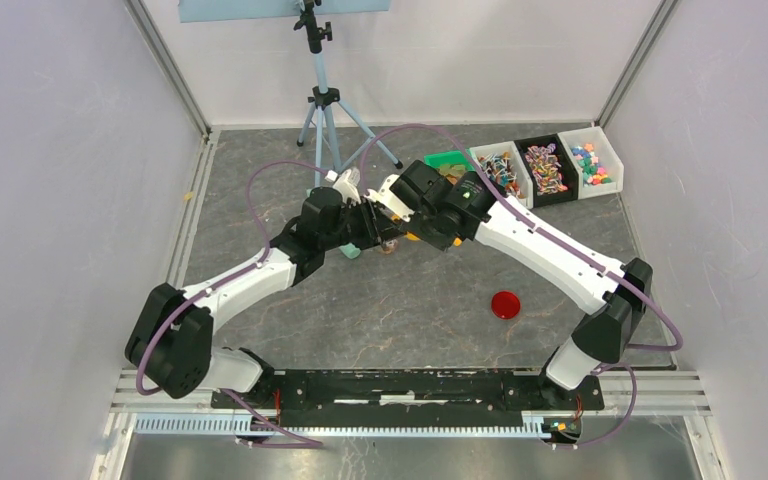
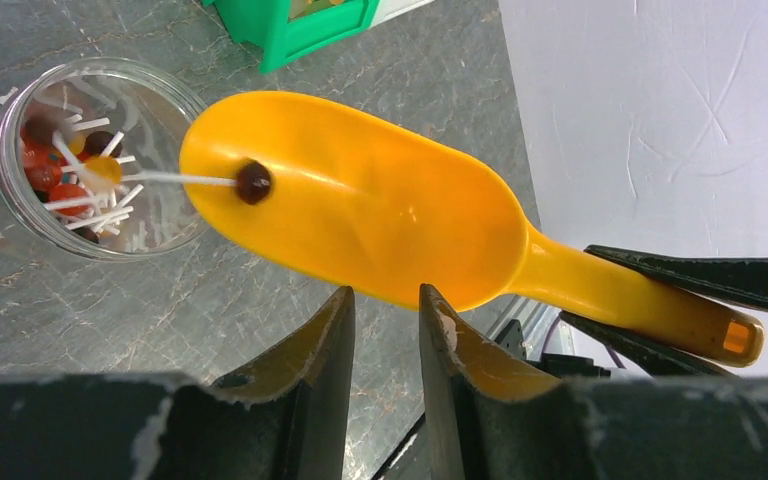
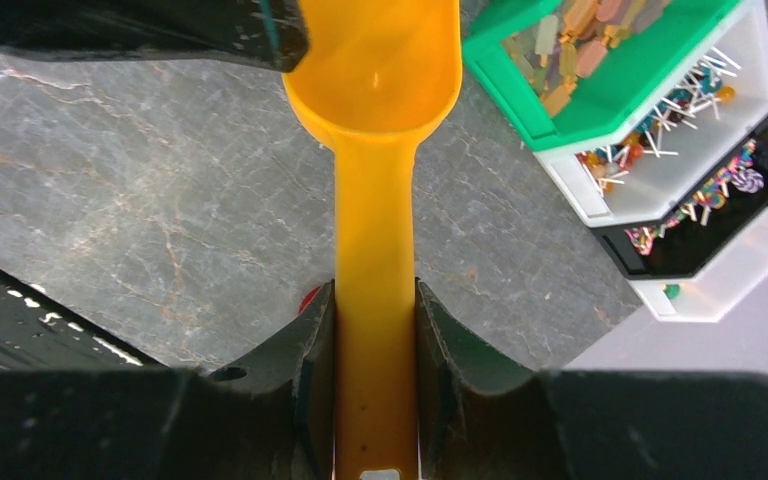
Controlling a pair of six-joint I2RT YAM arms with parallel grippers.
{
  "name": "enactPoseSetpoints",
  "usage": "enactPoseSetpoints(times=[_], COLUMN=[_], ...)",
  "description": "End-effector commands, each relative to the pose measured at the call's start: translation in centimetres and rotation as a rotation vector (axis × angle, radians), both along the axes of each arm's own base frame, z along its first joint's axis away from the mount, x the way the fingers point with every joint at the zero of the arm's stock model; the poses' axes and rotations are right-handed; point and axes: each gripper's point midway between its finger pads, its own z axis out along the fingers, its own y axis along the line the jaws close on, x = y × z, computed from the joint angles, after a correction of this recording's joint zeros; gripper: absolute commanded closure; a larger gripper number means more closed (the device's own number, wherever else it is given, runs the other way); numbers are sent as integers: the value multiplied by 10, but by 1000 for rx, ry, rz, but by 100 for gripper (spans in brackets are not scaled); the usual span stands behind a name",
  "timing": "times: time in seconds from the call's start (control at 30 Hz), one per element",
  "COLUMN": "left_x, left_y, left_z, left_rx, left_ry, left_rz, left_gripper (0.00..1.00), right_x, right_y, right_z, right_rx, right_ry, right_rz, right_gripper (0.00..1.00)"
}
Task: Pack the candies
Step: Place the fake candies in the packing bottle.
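A clear glass jar (image 2: 90,160) stands on the table with candies (image 2: 55,175) inside: small red, orange and brown sweets on white sticks. My right gripper (image 3: 375,290) is shut on the handle of an orange scoop (image 2: 360,200). The scoop's bowl hangs tilted beside the jar's rim. One brown candy (image 2: 253,182) lies in the bowl, its stick pointing into the jar. My left gripper (image 2: 387,295) sits just below the scoop's bowl. Its fingers stand a narrow gap apart with nothing between them.
At the back right stands a row of bins: a green one (image 1: 447,160), a white one (image 1: 500,172), a black one (image 1: 547,168) and a white one (image 1: 595,160), all holding sweets. A red round lid (image 1: 505,304) lies front right. A tripod (image 1: 322,110) stands at the back.
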Motion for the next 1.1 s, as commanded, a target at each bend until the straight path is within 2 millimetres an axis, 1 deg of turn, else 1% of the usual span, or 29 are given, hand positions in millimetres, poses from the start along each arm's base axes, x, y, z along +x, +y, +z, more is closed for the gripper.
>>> enactPoseSetpoints(times=[0.0, 0.37, 0.53, 0.63, 0.73, 0.83, 0.87, 0.9, 0.97, 1.07], left_x=[11, 10, 10, 12, 13, 7, 5, 3, 1, -6], left_y=[-6, -5, -3, 4, 15, 27, 33, 41, 62, 85], left_z=[16, 10, 9, 17, 45, 85, 98, 101, 115, 129], left_rx=[-28, -12, -8, 0, 10, 14, 16, 39, 60, 84], left_ry=[-67, -65, -69, -109, -180, -243, -270, -276, -310, -353], left_rz=[18, 16, 15, 50, 83, 109, 123, 149, 232, 308], left_gripper=[64, 64, 64, 64, 58, 35, 30, 25, 18, 13], right_x=[5, 7, 9, 10, 8, 5, 4, 3, 0, -3], right_y=[15, 25, 22, 15, 6, -4, -7, -8, -11, -12], right_z=[14, 15, 22, 28, 31, 29, 31, 29, 31, 33], right_rx=[68, 94, 98, 89, 74, 61, 70, 76, 98, 122], right_ry=[-28, -21, -42, -70, -89, -103, -119, -126, -146, -173], right_rz=[12, 36, 26, 14, 0, -12, -14, -6, 23, 53], right_gripper=[100, 100, 100, 100, 100, 100, 100, 100, 100, 100])
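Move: The yellow scoop's bowl, in the right hand, lies about 3 cm ahead of the left hand and level sideways. On it a dark lollipop lies 3 cm ahead and 3 cm left. The candy bottle's middle is some 5 cm ahead, 5 cm left and 10 cm below; the green tray is 17 cm ahead, 13 cm right. From the right hand the bottle is roughly 9 cm ahead, 14 cm left and 14 cm below. With its fingertips close at the scoop's near rim, apparently touching, the left hand stays almost still, easing under 1 cm forward, then comes away quickly up by about 10 cm and some 5 cm left, opening wide and tilting its fingers upward. The right hand keeps its grip on the scoop over the bottle, then late on draws it some 2 cm right, with a slight rise and pull back. ##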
